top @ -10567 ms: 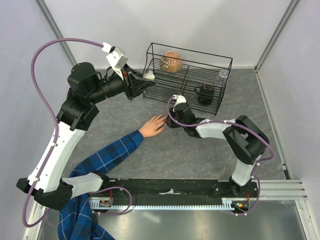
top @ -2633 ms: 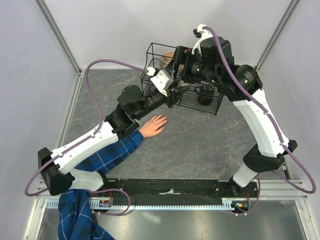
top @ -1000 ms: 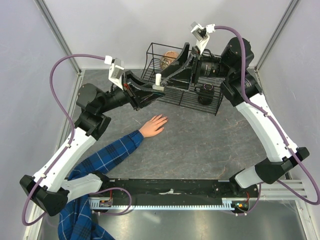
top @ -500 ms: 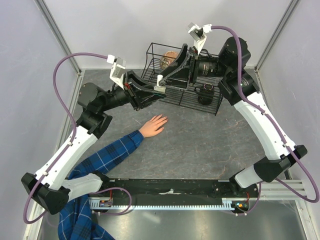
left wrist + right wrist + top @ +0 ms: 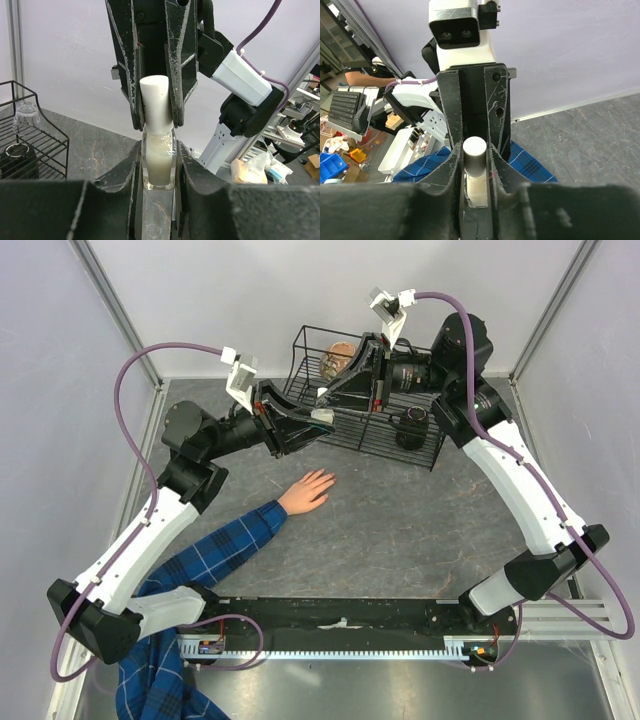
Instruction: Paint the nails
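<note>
A small clear bottle (image 5: 322, 417) of pale liquid hangs in the air in front of the wire rack, with my left gripper (image 5: 159, 150) shut on its glass body (image 5: 159, 160). My right gripper (image 5: 474, 150) faces it from the opposite side, and its fingers press both sides of the white cap (image 5: 156, 102). The skin-coloured hand (image 5: 308, 488) with the blue plaid sleeve (image 5: 215, 550) lies flat on the table below the bottle. The nails (image 5: 331, 478) at its fingertips are too small to make out.
A black wire rack (image 5: 450, 360) stands at the back, behind both grippers. It holds a brown round object (image 5: 338, 361) and a black item (image 5: 412, 426). A clear glass (image 5: 25, 112) sits on its end. Grey walls with metal posts enclose the table.
My right gripper's fingers have closed in onto the bottle's white cap. That gripper has risen from near the table up to the bottle, while my left gripper and the bottle have shifted slightly.
</note>
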### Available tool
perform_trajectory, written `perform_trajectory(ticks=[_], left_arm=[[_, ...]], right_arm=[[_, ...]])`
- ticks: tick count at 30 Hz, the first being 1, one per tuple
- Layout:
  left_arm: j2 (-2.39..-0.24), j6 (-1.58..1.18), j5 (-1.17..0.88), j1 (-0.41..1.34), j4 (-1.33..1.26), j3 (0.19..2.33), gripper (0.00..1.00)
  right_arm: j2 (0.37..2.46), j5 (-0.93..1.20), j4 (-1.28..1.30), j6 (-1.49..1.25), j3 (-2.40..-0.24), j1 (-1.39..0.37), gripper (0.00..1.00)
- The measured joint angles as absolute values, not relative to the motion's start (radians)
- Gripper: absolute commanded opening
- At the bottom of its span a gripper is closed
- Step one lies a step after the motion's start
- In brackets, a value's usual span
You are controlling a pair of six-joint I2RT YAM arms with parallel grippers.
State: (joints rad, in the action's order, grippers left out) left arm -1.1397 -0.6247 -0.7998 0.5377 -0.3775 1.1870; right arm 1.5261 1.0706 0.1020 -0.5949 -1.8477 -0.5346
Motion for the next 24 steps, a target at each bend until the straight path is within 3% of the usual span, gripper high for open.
perform_trajectory(ticks=[3,9,12,14,19,24], left_arm=[[-1.141,-0.624,-0.795,0.538,-0.369,1.192,0.02],[-1.150,-0.546,-0.734,0.538,-0.254,1.241,0.02],[-1.159,-0.429,-0.630,0.542,-0.174,1.266,0.02],[-1.171,-0.338,-0.522,0.559,-0.150,1.285,0.02],[-1.219,-0.106,-0.255,0.639,-0.198,1.322,0.02],[-1.311,-0.041,-0.163,0.711,-0.248,1.397,0.02]], right_arm=[[1.526,1.071,0.103,-0.590,-1.847,-0.535,0.00],[1.523,1.004,0.143,-0.526,-1.848,-0.534,0.00],[1.530,0.811,0.303,-0.403,-1.914,-0.572,0.00],[1.557,0.564,0.447,-0.328,-2.024,-0.641,0.00],[1.609,-0.356,0.608,-0.284,-2.211,-0.949,0.00],[1.728,-0.895,0.682,-0.237,-2.396,-1.085,0.00]])
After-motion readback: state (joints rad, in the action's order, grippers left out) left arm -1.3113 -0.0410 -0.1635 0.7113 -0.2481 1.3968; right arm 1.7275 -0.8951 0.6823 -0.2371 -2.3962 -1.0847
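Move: The white bottle cap already stands between the right fingertips, practically level with that hand's point but not yet gripped. From the left hand, which holds the nail polish bottle upright, the cap is about 4 cm straight up. Well below the right hand, the hand to be painted lies roughly 7 cm ahead, 3 cm left and 47 cm down. The wire rack is some 28 cm ahead, 14 cm right and 40 cm down. The right fingers pinch shut on the bottle's cap while the left keeps its grip on the glass. Then both hands swing forward together towards the rack, left some 10 cm and right about 8 cm, drifting to the right and rising slightly late on; meanwhile the right wrist twists clockwise about 80 degrees, against the left's counter-clockwise turn of roughly 35. ##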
